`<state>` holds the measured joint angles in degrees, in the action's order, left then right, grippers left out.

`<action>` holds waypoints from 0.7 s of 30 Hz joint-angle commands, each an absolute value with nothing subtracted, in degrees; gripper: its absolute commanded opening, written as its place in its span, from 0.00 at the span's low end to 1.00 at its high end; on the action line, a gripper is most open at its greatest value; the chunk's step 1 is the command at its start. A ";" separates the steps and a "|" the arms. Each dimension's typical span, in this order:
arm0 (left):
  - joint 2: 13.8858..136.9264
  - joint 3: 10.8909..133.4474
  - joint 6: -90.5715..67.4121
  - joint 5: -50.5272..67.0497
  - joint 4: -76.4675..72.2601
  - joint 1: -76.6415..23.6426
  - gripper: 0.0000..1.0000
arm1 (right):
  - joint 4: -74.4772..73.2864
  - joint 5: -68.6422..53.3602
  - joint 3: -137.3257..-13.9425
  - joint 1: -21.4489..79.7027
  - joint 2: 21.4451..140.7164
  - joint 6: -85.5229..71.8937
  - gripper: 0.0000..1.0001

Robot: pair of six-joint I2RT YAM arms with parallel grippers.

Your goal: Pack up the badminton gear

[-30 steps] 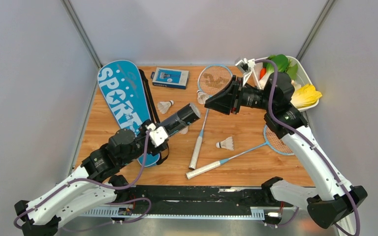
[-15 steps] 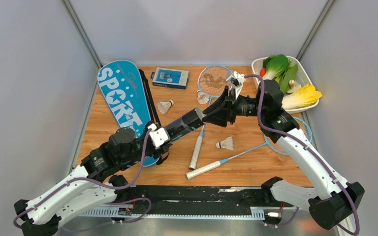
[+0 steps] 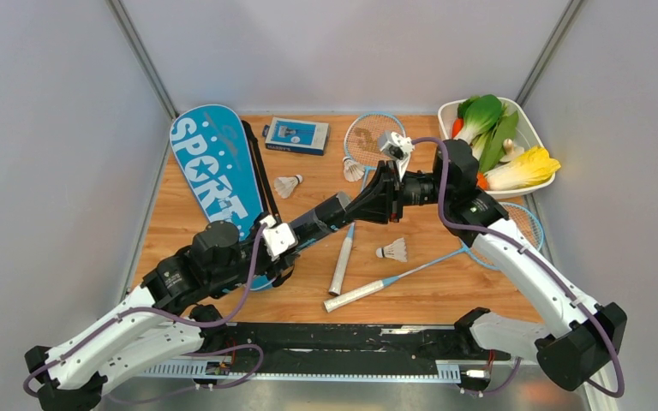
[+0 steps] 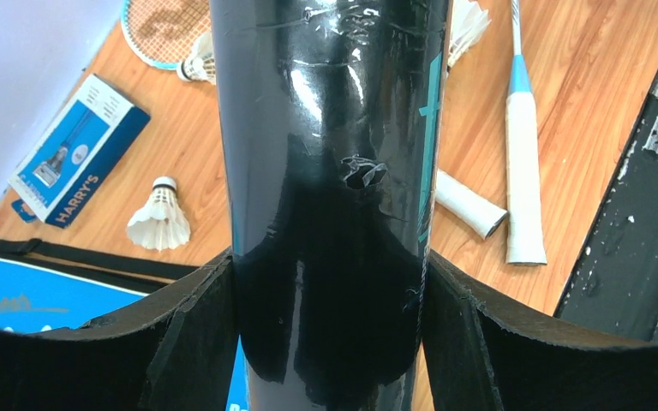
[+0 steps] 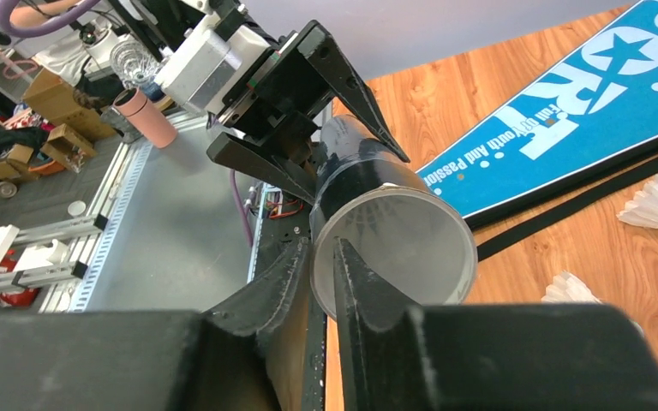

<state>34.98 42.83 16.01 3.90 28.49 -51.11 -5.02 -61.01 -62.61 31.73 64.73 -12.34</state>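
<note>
My left gripper is shut on the long black tube, its fingers clamped on both sides of it. The tube is lifted and points right. My right gripper meets the tube's pale grey end. Its jaws are nearly together, one finger outside the rim and one inside it. Four shuttlecocks lie on the table. One racket lies behind the arms and another lies in front. The blue SPORT cover lies at the left.
A small blue box lies at the back of the wooden table. A white tray of vegetables stands at the back right. A black rail runs along the near edge. Grey walls close in both sides.
My right arm swung left and down from beside the far racket head to the tube's end. The left arm lowered the tube slightly toward it.
</note>
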 commanded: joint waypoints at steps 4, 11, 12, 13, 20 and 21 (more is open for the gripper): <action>35.18 46.65 15.37 4.47 22.50 -51.02 0.50 | -3.54 -66.76 -63.09 32.69 66.16 -10.55 0.00; 34.92 47.04 16.48 1.67 24.36 -51.11 0.50 | -3.19 -65.57 -64.66 32.62 65.26 -16.12 0.00; 34.86 46.98 16.63 1.08 24.59 -51.12 0.50 | -2.80 -65.03 -64.83 32.47 64.90 -17.57 0.00; 34.67 46.91 16.92 0.89 24.82 -51.03 0.50 | -2.00 -64.82 -64.98 32.17 64.54 -19.32 0.00; 33.22 45.90 17.41 0.14 25.54 -51.06 0.49 | 2.35 -62.70 -66.38 30.08 61.70 -26.82 0.00; 32.87 45.84 17.41 0.20 25.57 -51.06 0.49 | 2.59 -62.20 -66.28 29.80 61.25 -27.29 0.00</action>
<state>34.37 43.38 16.91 2.11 28.45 -51.16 -2.72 -62.06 -63.37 30.92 65.01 -22.35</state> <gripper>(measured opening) 0.737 0.007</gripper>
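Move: The tube's near-side rim is already at the right fingertips; the middle of the shuttlecock tube's end lies about 2 cm ahead, 2 cm left and 1 cm below the right hand. Some 32 cm beneath, the upright racket's handle lies about 6 cm ahead and 5 cm left, and a shuttlecock about 11 cm ahead and 8 cm right. From the left hand, which holds the tube, that end is about 9 cm ahead, 11 cm right and 8 cm above. The right fingers shut fully at the tube's rim, then rise about 1.5 cm while the left keeps its grip. ##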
